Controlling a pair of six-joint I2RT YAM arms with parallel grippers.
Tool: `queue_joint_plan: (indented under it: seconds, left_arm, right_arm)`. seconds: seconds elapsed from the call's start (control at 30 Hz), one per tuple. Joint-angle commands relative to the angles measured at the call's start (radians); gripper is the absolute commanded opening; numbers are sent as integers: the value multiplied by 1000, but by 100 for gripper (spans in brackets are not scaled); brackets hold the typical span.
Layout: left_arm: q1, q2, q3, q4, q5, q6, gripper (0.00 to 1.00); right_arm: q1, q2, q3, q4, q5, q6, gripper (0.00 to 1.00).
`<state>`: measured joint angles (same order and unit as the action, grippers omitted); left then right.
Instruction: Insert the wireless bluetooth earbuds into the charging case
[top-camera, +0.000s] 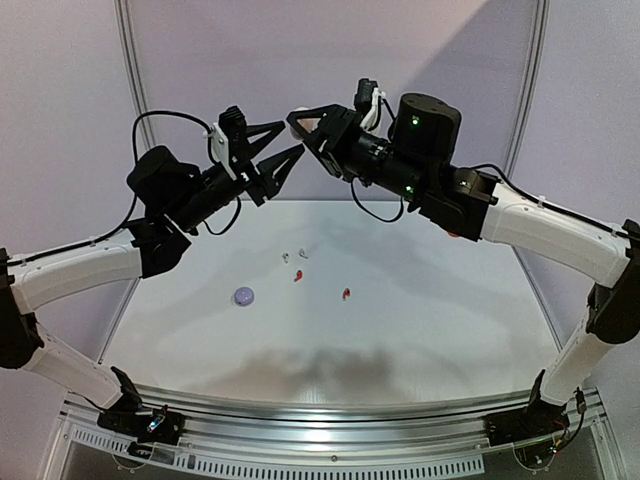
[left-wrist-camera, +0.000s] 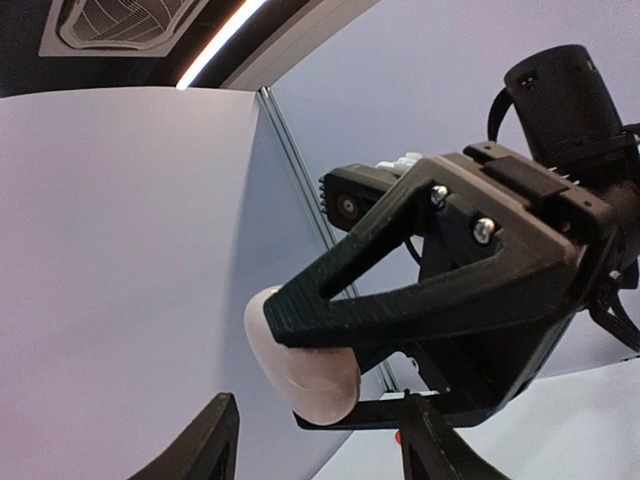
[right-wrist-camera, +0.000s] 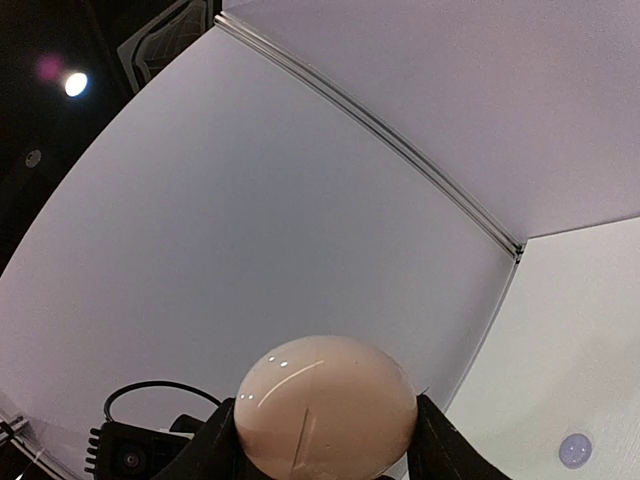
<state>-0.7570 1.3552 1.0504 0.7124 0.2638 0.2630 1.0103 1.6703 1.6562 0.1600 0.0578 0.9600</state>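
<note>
My right gripper (top-camera: 298, 124) is raised high over the table and shut on a round, pale pinkish-white charging case (right-wrist-camera: 326, 408). The same case (left-wrist-camera: 300, 355) shows in the left wrist view, pinched between the right gripper's black fingers (left-wrist-camera: 400, 295). My left gripper (top-camera: 291, 138) meets it tip to tip, open, with its fingers (left-wrist-camera: 212, 440) on either side just short of the case. Down on the table lie two white earbuds (top-camera: 286, 257) (top-camera: 303, 252) and two red earbuds (top-camera: 298, 276) (top-camera: 345, 294).
A round lilac case (top-camera: 244, 296) sits shut on the table left of the earbuds, also seen as the lilac case (right-wrist-camera: 575, 450) in the right wrist view. Pale walls with metal rails (top-camera: 132, 60) enclose the white table (top-camera: 420, 320).
</note>
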Motion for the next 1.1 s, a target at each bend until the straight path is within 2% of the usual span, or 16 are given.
queue_joint_plan:
  seconds: [0.0,0.2,0.3,0.33,0.47,0.5,0.57,0.63,0.73,0.87,0.97,1.07]
  left_arm:
    - [-13,22,35,-5,-49,15,56]
    - [-16,21,25,-13,-36,15,54]
    - [-15,18,22,-25,-58,14,39]
    - [-15,17,21,-29,-63,12,30]
    - [-12,13,13,-30,-68,10,4]
    - [-11,12,11,-26,-65,12,0]
    - [-10,8,6,-21,-58,12,0]
    - [-7,4,1,-21,-57,12,0]
    - [6,-13,-12,-44,-54,-12,0]
    - [24,-59,-1,-187,-33,-105,0]
    - [28,-110,-20,-278,38,-164,0]
    - [43,-151,-47,-332,144,-211,0]
  right_arm:
    - [20,50,32,44,13,-17,23]
    - [19,85,37,63,10,-6,22]
    - [19,93,37,72,5,-8,22]
    - [20,94,37,74,8,-10,22]
    - [19,94,39,75,21,-24,23]
    - [19,94,39,75,22,-26,23]
    - [20,97,39,71,22,-35,24]
    - [18,95,39,62,15,-47,31]
    - [11,75,26,31,-1,-98,59]
    - [-13,-29,-79,18,-31,-202,88]
    - [-19,-145,-174,-7,-46,-331,99]
    - [-19,-261,-246,-62,-80,-434,99]
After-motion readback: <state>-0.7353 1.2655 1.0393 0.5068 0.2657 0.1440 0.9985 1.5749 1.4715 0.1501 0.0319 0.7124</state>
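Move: The pink case, held in the right fingers, sits about 3 cm right, 1 cm ahead and 2 cm above the open left fingers. From the right hand, that left gripper is some 3 cm left, 1 cm back and 2 cm lower. About 45 cm below the left hand on the table lie the lilac case, 15 cm left and 2 cm ahead, and a red earbud, 3 cm right-to-left and 6 cm ahead. Right hand feeds the case 2 cm left; left fingers pinch it; right opens, backs 4 cm right, down. ##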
